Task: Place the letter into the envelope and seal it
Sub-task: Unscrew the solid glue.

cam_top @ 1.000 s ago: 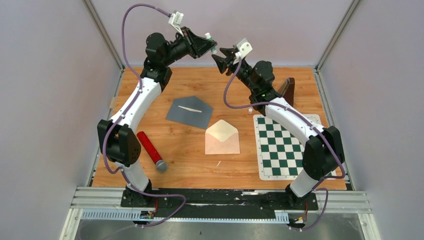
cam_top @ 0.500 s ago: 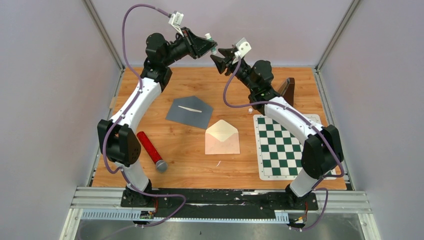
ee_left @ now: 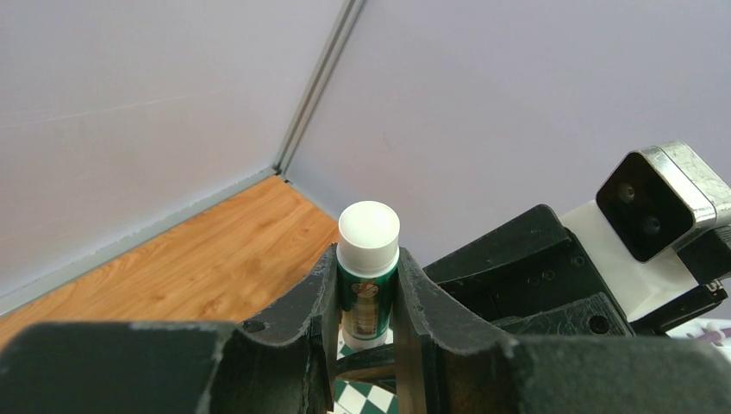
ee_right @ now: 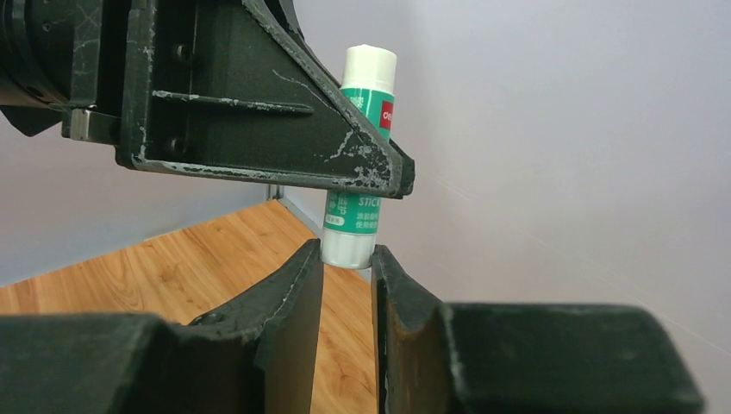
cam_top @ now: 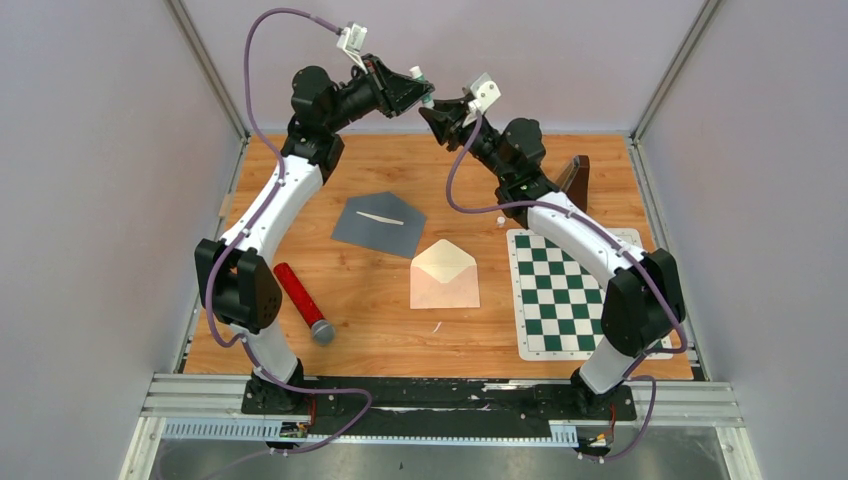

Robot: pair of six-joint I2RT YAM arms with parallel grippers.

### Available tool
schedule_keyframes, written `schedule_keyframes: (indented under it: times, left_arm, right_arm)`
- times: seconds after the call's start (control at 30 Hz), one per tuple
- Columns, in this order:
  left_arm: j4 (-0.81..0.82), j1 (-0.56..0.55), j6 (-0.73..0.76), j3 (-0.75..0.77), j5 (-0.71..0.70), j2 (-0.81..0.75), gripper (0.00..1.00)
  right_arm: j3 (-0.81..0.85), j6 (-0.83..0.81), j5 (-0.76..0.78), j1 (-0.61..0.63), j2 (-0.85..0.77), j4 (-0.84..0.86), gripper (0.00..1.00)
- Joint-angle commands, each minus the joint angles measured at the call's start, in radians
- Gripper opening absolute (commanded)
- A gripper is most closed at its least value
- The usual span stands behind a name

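A green glue stick (ee_left: 368,285) with white ends is held high above the table's far edge, with my left gripper (ee_left: 366,259) shut on its body. My right gripper (ee_right: 346,254) faces it from the right, and its fingertips (ee_right: 309,259) press on both sides of the stick's lower white end (ee_right: 348,246). From above, both grippers (cam_top: 420,90) (cam_top: 432,110) meet nose to nose. The cream envelope (cam_top: 444,272) lies mid-table with its flap open. No separate letter shows, and I cannot tell whether it is inside the envelope.
A grey sheet (cam_top: 379,222) with a white strip lies left of the envelope. A red cylinder with a grey end (cam_top: 303,302) lies at the front left. A green chessboard mat (cam_top: 570,295) covers the right side, with a dark brown block (cam_top: 575,178) behind it.
My right gripper stayed almost in place at the glue stick and its jaws narrowed onto the lower white end. The left arm stayed still.
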Motion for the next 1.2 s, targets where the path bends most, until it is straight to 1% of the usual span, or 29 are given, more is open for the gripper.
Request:
schedule_keyframes:
  times: [0.0,0.07,0.1,0.17,0.2,0.27,0.33,0.37,0.4,0.43,0.47,0.5,0.57,0.63,0.77,0.8,0.83,0.87,0.93,0.97,1.0,1.03,1.07,1.1,1.13,1.17]
  left_arm:
    - [0.032,-0.004,-0.003,0.003,0.007,-0.029,0.0]
    - [0.031,-0.004,-0.002,0.005,0.011,-0.027,0.0]
    - [0.028,-0.003,0.0,0.006,0.012,-0.026,0.0]
    - [0.024,-0.004,0.006,0.008,0.017,-0.021,0.0]
    - [0.025,-0.004,0.008,0.008,0.029,-0.019,0.0]
    - [0.048,-0.004,0.014,0.004,0.058,-0.017,0.0]
    - [0.086,-0.004,0.033,0.005,0.112,-0.012,0.0]
    - [0.121,0.0,0.044,0.006,0.168,-0.004,0.0]
    - [0.16,0.004,0.048,0.017,0.203,0.001,0.0]
    - [0.174,0.012,0.048,0.039,0.269,0.021,0.0]
    - [0.201,0.017,0.042,0.053,0.299,0.032,0.0]
    - [0.216,0.025,0.032,0.079,0.345,0.052,0.0]
    - [0.267,0.035,-0.004,0.115,0.39,0.081,0.0]
    - [0.308,0.039,-0.029,0.143,0.411,0.102,0.0]
    - [0.311,0.039,-0.037,0.169,0.424,0.115,0.0]
    - [0.296,0.039,-0.027,0.166,0.421,0.11,0.0]
    - [0.282,0.039,-0.02,0.156,0.403,0.105,0.0]
    - [0.249,0.039,-0.004,0.149,0.387,0.091,0.0]
    - [0.203,0.039,0.021,0.117,0.314,0.063,0.0]
    - [0.187,0.039,0.027,0.091,0.242,0.051,0.0]
    - [0.151,0.039,0.026,0.078,0.199,0.027,0.0]
    - [0.135,0.039,0.023,0.057,0.129,0.017,0.0]
    - [0.102,0.038,0.016,0.049,0.068,-0.002,0.0]
    - [0.065,0.036,0.007,0.038,0.042,-0.01,0.0]
    - [0.047,0.035,0.0,0.03,-0.015,-0.023,0.0]
    - [0.007,0.035,-0.018,0.03,-0.041,-0.03,0.0]
  right_arm:
    - [0.059,0.029,0.018,0.004,0.001,0.006,0.23]
    - [0.068,0.032,0.017,0.004,0.006,-0.005,0.22]
    - [0.072,0.032,0.01,0.003,0.007,-0.008,0.19]
    - [0.077,0.062,-0.055,-0.008,0.003,-0.01,0.02]
    - [0.086,0.118,-0.13,-0.028,0.001,-0.016,0.0]
    - [0.143,0.321,-0.348,-0.096,0.024,-0.034,0.0]
    - [0.284,0.556,-0.63,-0.158,0.111,-0.07,0.04]
    - [0.375,0.717,-0.798,-0.185,0.179,-0.045,0.03]
    - [0.463,0.882,-0.933,-0.202,0.247,-0.013,0.03]
    - [0.579,0.927,-1.019,-0.205,0.288,-0.08,0.02]
    - [0.618,0.942,-1.088,-0.208,0.311,-0.093,0.01]
    - [0.636,0.986,-1.137,-0.211,0.324,-0.057,0.0]
    - [0.668,1.027,-1.202,-0.219,0.344,-0.049,0.0]
    - [0.697,1.076,-1.238,-0.227,0.372,-0.04,0.0]
    - [0.71,1.079,-1.224,-0.237,0.386,-0.062,0.0]
    - [0.709,1.054,-1.216,-0.236,0.381,-0.081,0.04]
    - [0.703,1.016,-1.196,-0.239,0.374,-0.112,0.11]
    - [0.693,0.984,-1.168,-0.24,0.366,-0.15,0.22]
    - [0.668,0.92,-1.106,-0.255,0.343,-0.226,0.43]
    - [0.649,0.877,-1.072,-0.263,0.321,-0.25,0.53]
    - [0.611,0.818,-1.016,-0.271,0.286,-0.283,0.55]
    - [0.553,0.74,-0.942,-0.274,0.24,-0.304,0.57]
    - [0.476,0.633,-0.838,-0.272,0.178,-0.309,0.6]
    - [0.348,0.511,-0.703,-0.256,0.109,-0.312,0.63]
    - [0.249,0.34,-0.534,-0.221,0.032,-0.312,0.67]
    - [0.148,0.164,-0.36,-0.168,-0.036,-0.27,0.76]
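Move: The glue stick stands upright in my left fingers, its middle at the pads. My right fingers are already shut on its white bottom end, so its middle is about 4 cm above my right hand and 1 cm to the left. Far below on the table, some 40 cm down, the small white cap lies about 5 cm back and 16 cm right of my right hand; the blue envelope lies about 6 cm back and 11 cm left of it. Still gripping the glue stick's base, I twist my right hand some 55 degrees counter-clockwise and tip it downward, lifting it slightly and drawing it back about 5 cm. My left hand keeps its pinch and goes back about 4 cm with it. Then my right fingers open off the base and sink forward about 3 cm, unwinding a little, while my left hand returns nearly to its start. ##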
